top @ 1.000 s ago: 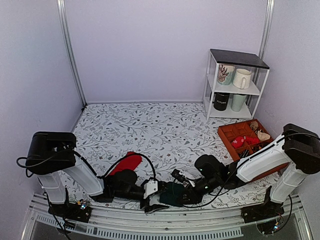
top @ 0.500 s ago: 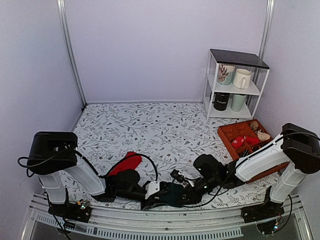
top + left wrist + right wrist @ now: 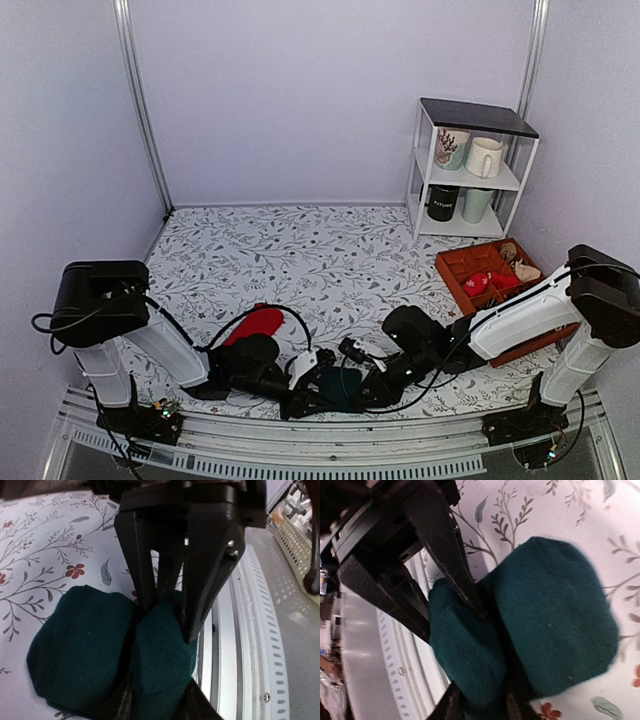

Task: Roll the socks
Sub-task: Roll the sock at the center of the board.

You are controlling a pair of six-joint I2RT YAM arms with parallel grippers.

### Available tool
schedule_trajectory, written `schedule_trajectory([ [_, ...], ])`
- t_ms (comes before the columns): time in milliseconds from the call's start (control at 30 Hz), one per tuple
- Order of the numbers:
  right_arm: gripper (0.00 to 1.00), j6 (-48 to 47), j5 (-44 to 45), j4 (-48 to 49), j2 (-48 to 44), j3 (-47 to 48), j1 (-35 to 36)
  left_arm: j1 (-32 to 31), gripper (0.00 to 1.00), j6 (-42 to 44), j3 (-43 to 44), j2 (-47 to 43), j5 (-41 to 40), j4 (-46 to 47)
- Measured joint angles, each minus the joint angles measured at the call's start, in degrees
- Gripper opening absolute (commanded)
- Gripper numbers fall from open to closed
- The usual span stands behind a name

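The dark teal sock (image 3: pixel 338 388) lies bunched at the table's near edge, between both grippers. My left gripper (image 3: pixel 312 388) is shut on one fold of it. In the left wrist view (image 3: pixel 160 700) that fold (image 3: pixel 160 655) bulges up between my fingers. My right gripper (image 3: pixel 360 385) faces the left one and is shut on the same fold, as the right wrist view (image 3: pixel 482 700) shows. The rest of the teal sock (image 3: pixel 555 620) rests on the floral cloth. The red sock (image 3: pixel 255 323) lies flat behind my left arm, untouched.
A metal rail (image 3: pixel 400 455) runs just in front of the sock. A wooden tray (image 3: pixel 452 270) with small items sits at the right. A white shelf (image 3: pixel 418 180) with mugs stands at the back right. A black cable (image 3: pixel 285 312) loops over the left arm.
Both grippers have drawn slightly closer together at the near edge, and the teal sock is bunched tighter between them. The red sock has not moved.
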Motion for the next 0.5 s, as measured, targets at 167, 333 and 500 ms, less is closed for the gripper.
schedule_trajectory([
  [167,0.42,-3.15,9.53,-1.44,-10.60,-4.20,1.18,1.99,0.29,-6.97,0.44,1.62,4.92,0.50],
  [333,0.46,-12.31,23.93,4.28,-24.55,-10.86,10.10,3.41,0.29,-11.45,0.57,3.08,8.50,2.19],
  [500,0.47,-21.14,32.52,8.52,-19.54,-11.23,17.03,4.72,0.29,-14.38,1.18,6.21,12.07,5.79],
])
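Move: The half-rolled green sock lies by the board's near edge, its roll pinched at both ends: its middle is about 5 cm right and 3 cm ahead of the left hand, and 4 cm left and 3 cm ahead of the right, roughly 1 cm below both. The red sock lies some 14 cm ahead and 17 cm left of the left hand; the red tray about 23 cm ahead and 31 cm right of the right hand. Right fingers open off the roll, rise about 7 cm, then dip, turning; left keeps pinching and twists 20 degrees. ##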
